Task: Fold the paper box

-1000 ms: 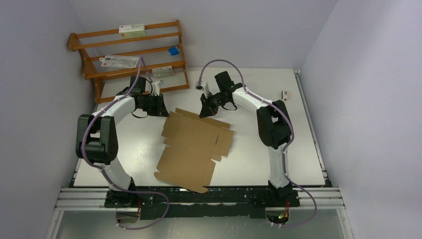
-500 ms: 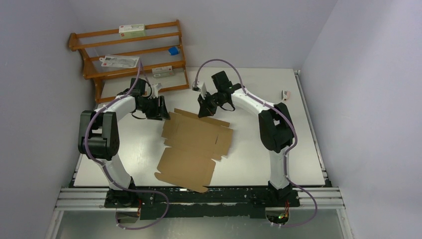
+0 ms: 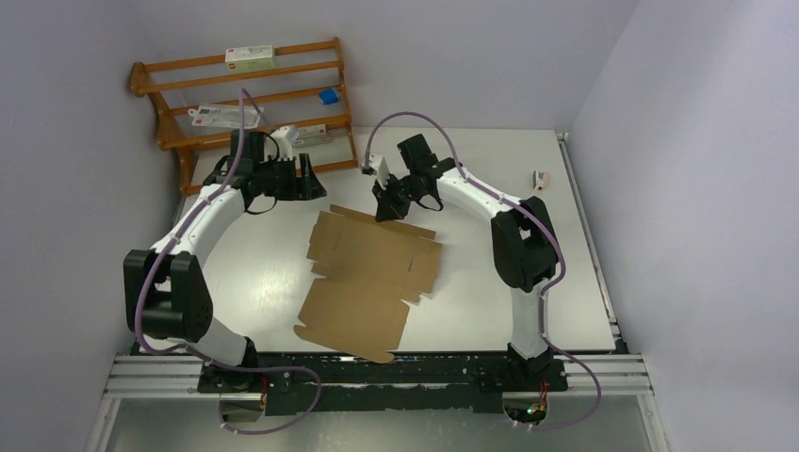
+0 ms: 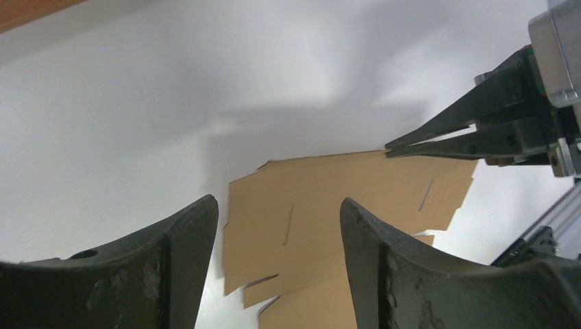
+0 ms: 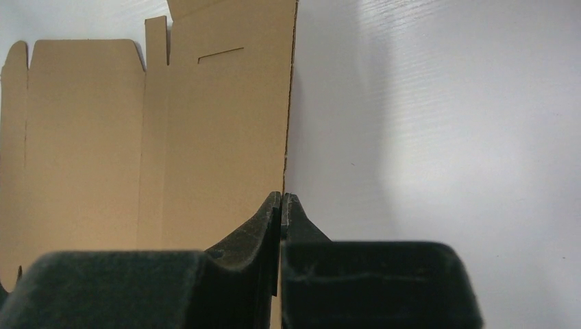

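Note:
The paper box (image 3: 367, 273) is a flat brown cardboard sheet with flaps and slots, lying in the middle of the white table. My right gripper (image 3: 384, 209) is shut on the box's far edge. The right wrist view shows that edge of the box (image 5: 205, 137) running straight into the closed right gripper (image 5: 282, 197). My left gripper (image 3: 311, 179) hovers open behind the box's far left corner, touching nothing. In the left wrist view the box (image 4: 329, 185) lies beyond the spread left gripper (image 4: 277, 205), and the right gripper (image 4: 389, 147) pinches the box's far rim.
A wooden rack (image 3: 179, 141) stands at the back left, close behind my left arm, holding white cartons (image 3: 250, 56) and a small blue item (image 3: 328, 95). A small object (image 3: 541, 177) lies near the table's right edge.
My left gripper has opened and pulled back from the box's far left corner toward the rack. The right gripper stays shut on the far edge.

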Available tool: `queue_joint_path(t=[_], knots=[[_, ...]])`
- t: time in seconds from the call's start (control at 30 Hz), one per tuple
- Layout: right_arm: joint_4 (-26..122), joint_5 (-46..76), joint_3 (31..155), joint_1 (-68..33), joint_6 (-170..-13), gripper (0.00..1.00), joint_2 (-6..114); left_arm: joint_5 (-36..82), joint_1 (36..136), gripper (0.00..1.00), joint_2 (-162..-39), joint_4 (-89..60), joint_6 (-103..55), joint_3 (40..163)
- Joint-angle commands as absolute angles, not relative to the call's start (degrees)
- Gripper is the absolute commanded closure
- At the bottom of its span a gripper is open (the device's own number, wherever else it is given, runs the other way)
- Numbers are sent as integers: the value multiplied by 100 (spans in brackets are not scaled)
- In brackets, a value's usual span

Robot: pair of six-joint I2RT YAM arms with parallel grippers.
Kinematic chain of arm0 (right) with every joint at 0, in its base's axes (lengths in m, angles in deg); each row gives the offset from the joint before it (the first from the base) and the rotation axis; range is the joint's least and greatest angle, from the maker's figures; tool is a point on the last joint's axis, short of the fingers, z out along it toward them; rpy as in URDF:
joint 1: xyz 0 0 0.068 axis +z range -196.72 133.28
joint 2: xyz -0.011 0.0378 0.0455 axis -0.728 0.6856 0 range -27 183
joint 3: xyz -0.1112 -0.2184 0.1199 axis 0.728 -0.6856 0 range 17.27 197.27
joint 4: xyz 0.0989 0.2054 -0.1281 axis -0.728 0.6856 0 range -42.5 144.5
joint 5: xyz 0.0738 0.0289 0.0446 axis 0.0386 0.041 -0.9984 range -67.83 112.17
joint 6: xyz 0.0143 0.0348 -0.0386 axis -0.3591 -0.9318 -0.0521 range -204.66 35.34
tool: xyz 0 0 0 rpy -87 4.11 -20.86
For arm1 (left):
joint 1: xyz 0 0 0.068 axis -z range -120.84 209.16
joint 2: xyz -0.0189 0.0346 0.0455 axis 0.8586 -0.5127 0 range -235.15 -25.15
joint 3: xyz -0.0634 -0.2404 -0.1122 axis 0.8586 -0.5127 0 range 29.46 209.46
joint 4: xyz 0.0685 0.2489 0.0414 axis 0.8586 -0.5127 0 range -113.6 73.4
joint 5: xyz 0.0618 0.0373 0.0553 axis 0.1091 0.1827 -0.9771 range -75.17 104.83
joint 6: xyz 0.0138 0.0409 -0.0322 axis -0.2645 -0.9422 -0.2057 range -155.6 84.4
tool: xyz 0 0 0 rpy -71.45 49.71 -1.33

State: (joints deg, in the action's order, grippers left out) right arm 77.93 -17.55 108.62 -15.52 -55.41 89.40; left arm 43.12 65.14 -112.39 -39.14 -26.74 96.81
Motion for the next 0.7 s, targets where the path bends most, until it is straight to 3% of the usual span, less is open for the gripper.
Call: queue_joint_path(t=[0.0,0.37,0.67], knots=[[7887,-1659,10780,-1448,-5271,100,8646,4759,6781,29,-11647,-3461,-2248,9837],[7940,-1596,10756,-1340,-5047,100,8508,4887,7046,29,-12490,-2988,-1553,10315],[7504,-1367,10516,-1332,-5190,100,8250,4851,7194,33,-12325,-2930,-1543,9682]])
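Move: The stretch of the box's far flap that my left hand goes for lies about 8 cm to its right, 2 cm back and 9 cm below. My right fingers' grip on that flap is some 6 cm farther right, and the middle of the box's far panel about 9 cm back, 13 cm right and 11 cm below my left hand. The rack's near foot is 7 cm ahead and 7 cm right. From my right hand, that stretch lies 6 cm left and 1 cm ahead. With my left fingers staying wide open, I swing that hand about 7 cm right and sink 4 cm towards the raised far flap, arcing nearly 3 cm forward before easing back a little, the wrist turning some 10 degrees. My right fingers keep pinching the flap edge, drawing it roughly 1 cm back and lifting it slightly. ##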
